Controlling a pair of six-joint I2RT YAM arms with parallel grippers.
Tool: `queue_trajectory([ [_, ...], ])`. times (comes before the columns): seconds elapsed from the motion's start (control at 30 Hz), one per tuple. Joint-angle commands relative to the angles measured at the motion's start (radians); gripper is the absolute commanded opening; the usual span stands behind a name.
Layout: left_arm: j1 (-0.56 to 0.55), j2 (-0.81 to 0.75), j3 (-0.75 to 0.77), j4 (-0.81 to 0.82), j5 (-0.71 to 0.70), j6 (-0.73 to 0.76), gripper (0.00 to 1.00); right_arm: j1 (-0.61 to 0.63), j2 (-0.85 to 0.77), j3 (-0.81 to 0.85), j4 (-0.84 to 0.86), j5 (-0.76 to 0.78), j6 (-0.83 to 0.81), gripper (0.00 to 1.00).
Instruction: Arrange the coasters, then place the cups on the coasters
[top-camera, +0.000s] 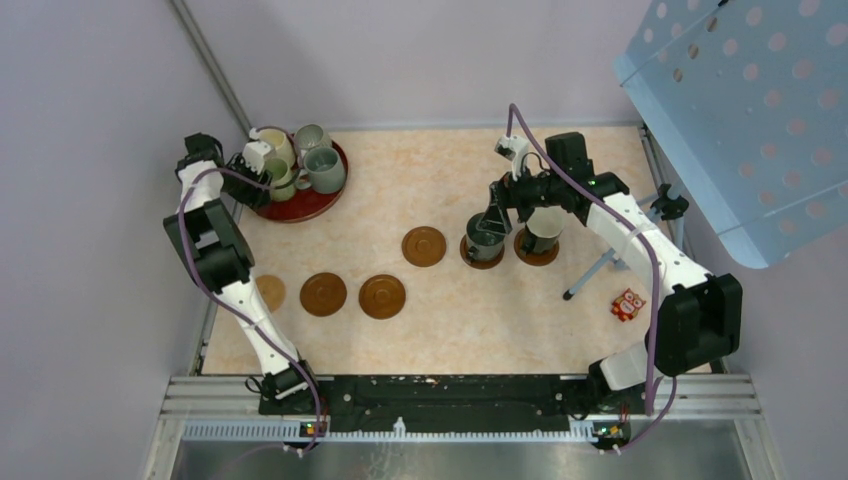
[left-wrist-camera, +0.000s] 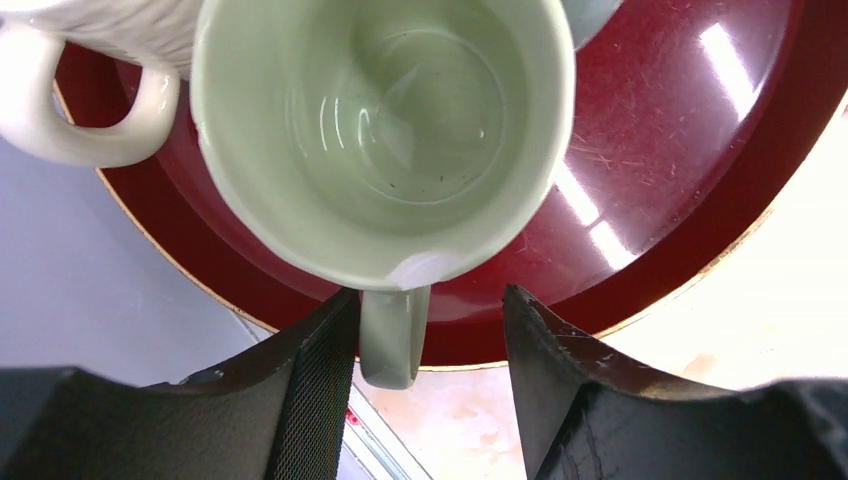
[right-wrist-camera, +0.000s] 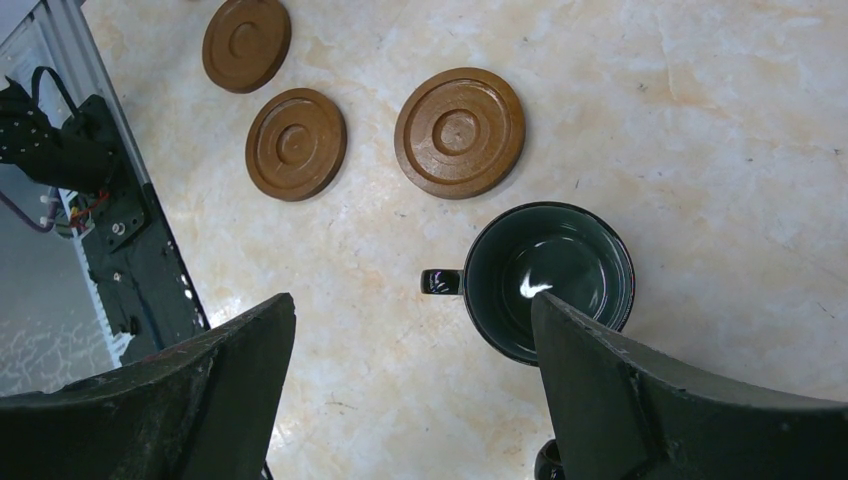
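Several cups stand on the dark red tray (top-camera: 310, 205) at the back left. My left gripper (top-camera: 247, 172) is at the tray's left edge. In the left wrist view the pale green cup (left-wrist-camera: 380, 120) has its handle (left-wrist-camera: 392, 335) between the fingers of the left gripper (left-wrist-camera: 430, 300); the left finger touches it and the right finger stands apart. My right gripper (top-camera: 490, 215) hangs wide open over the dark green cup (top-camera: 484, 240), which sits on a coaster, and holds nothing (right-wrist-camera: 412, 300). Beside it another cup (top-camera: 543, 232) stands on a coaster (top-camera: 537, 250). Three bare coasters (top-camera: 424, 245) (top-camera: 382, 296) (top-camera: 323, 294) lie mid-table.
A lighter tan coaster (top-camera: 268, 292) lies partly behind the left arm. A small red packet (top-camera: 628, 304) lies at the right. A blue perforated panel (top-camera: 745, 110) overhangs the back right corner. A cream ribbed cup (left-wrist-camera: 90, 70) stands beside the pale green one.
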Motion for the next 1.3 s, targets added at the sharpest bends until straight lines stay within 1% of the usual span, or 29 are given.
queue_trajectory([
  [0.0, -0.004, -0.001, -0.006, 0.057, -0.011, -0.136, 0.60, -0.009, -0.015, 0.041, 0.015, -0.023, 0.007, 0.86],
  [0.17, -0.006, 0.014, -0.027, 0.097, 0.044, -0.178, 0.53, -0.009, -0.013, 0.042, 0.018, -0.025, 0.012, 0.86],
  [0.37, -0.010, 0.042, -0.027, 0.125, 0.063, -0.195, 0.48, -0.009, -0.012, 0.044, 0.016, -0.023, 0.017, 0.86],
  [0.47, -0.010, 0.043, -0.032, 0.144, 0.076, -0.217, 0.42, -0.009, -0.011, 0.043, 0.018, -0.021, 0.018, 0.86],
  [0.5, -0.010, 0.041, -0.032, 0.144, 0.085, -0.221, 0.39, -0.009, -0.011, 0.043, 0.018, -0.022, 0.018, 0.86],
  [0.6, -0.010, 0.013, -0.044, 0.145, 0.104, -0.228, 0.26, -0.009, -0.013, 0.043, 0.016, -0.014, 0.015, 0.86],
  [0.73, -0.009, -0.059, -0.089, 0.177, 0.089, -0.246, 0.00, -0.008, -0.010, 0.041, 0.008, -0.012, 0.008, 0.86],
  [0.93, -0.008, -0.172, -0.106, 0.177, 0.076, -0.320, 0.00, -0.008, -0.019, 0.042, -0.001, -0.010, -0.003, 0.86],
  [1.13, -0.010, -0.292, -0.104, 0.197, 0.061, -0.491, 0.00, -0.009, -0.027, 0.031, 0.000, -0.011, -0.007, 0.86],
  [1.2, -0.016, -0.325, -0.084, 0.183, 0.070, -0.549, 0.00, -0.009, -0.030, 0.031, 0.001, -0.009, -0.007, 0.86],
  [1.27, -0.039, -0.349, -0.052, 0.144, 0.061, -0.571, 0.00, -0.009, -0.032, 0.028, 0.000, -0.009, -0.008, 0.86],
])
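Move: The pale green cup's middle lies about 5 cm ahead of the left hand, 5 cm to its right and 2 cm below, with the handle already between the open fingers. Beyond it the cream cup is some 12 cm ahead and 5 cm right of that hand; the blue-grey cup stands 6 cm ahead, 16 cm right, the ribbed cup 14 cm ahead, 13 cm right. From the right hand, the pale green cup is roughly 50 cm left, 20 cm ahead and 16 cm below. Lower the left gripper about 2 cm, easing slightly forward and right around the pale green cup's handle, and close the fingers to pinch it. Then raise the cup, gently at first and then fast, some 9 cm straight up off the tray, drawing back a couple of centimetres while the wrist turns counter-clockwise. ##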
